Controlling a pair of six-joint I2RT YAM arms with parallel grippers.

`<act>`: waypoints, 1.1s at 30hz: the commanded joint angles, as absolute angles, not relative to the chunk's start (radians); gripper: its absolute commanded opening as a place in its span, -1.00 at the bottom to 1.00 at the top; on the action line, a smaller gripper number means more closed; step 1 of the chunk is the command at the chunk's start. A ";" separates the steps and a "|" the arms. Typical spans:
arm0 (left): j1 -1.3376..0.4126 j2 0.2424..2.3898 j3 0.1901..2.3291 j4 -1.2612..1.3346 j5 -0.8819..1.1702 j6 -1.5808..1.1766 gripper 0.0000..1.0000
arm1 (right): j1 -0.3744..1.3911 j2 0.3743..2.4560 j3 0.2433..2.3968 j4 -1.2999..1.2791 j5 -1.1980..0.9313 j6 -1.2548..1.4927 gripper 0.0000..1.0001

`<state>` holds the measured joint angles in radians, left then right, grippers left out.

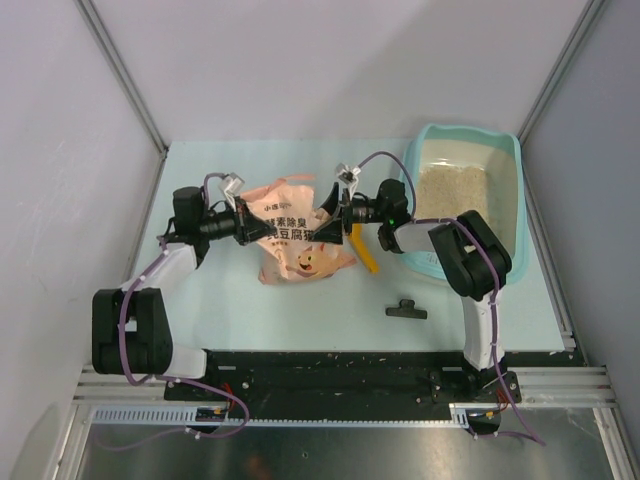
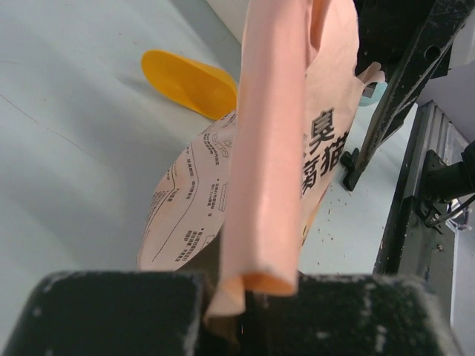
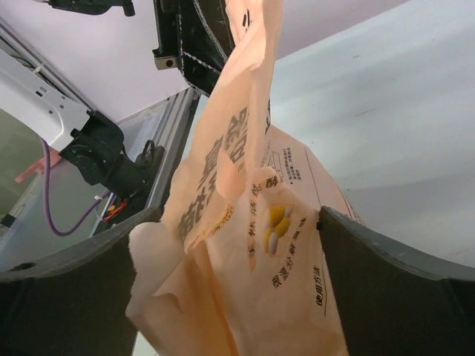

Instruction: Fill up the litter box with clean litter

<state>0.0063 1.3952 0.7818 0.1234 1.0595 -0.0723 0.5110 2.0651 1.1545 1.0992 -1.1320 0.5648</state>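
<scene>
The light-teal litter box (image 1: 466, 131) stands at the back right of the table, with pale beige clean litter (image 1: 452, 190) covering its floor. A pink-orange printed bag (image 1: 295, 240) hangs between the two arms at mid-table. My left gripper (image 1: 248, 228) is shut on the bag's left edge, and the folded edge (image 2: 267, 148) sits pinched in my left gripper (image 2: 245, 297). My right gripper (image 1: 330, 222) is at the bag's right side. In its wrist view my right gripper (image 3: 226, 222) stands open wide, with the slack bag (image 3: 245, 245) loose between the fingers.
An orange scoop (image 1: 368, 255) lies on the table just right of the bag, also seen beyond the bag (image 2: 189, 81). A small black clip (image 1: 406, 310) lies near the front edge. Grey walls close in both sides.
</scene>
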 commanded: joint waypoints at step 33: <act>0.049 1.692 0.962 0.072 1.440 -0.758 -1.00 | 0.399 2.056 1.275 0.961 -1.264 1.106 -1.00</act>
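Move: The left hand already pinches the near-left side of the litter bag's mouth; the bag's middle is about 8 cm to its right, 2 cm back and 7 cm below. From the right hand, its fingers wide open around the bag's right edge, that middle is some 6 cm left, 2 cm back and 7 cm below. On the table roughly 15 cm below the right hand, the yellow scoop lies about 8 cm right, level; the black clip is 19 cm right and 17 cm back. Nearly in place, the right hand first shuts its wide-open fingers, pinching the upper right edge of the bag; as they close, its wrist rolls about 30 degrees, top side forward, and the hand then eases some 2 cm right. The left hand keeps its pinch on the other edge, stays put, then late rolls the same way by a similar amount, slipping about 1.5 cm right. ##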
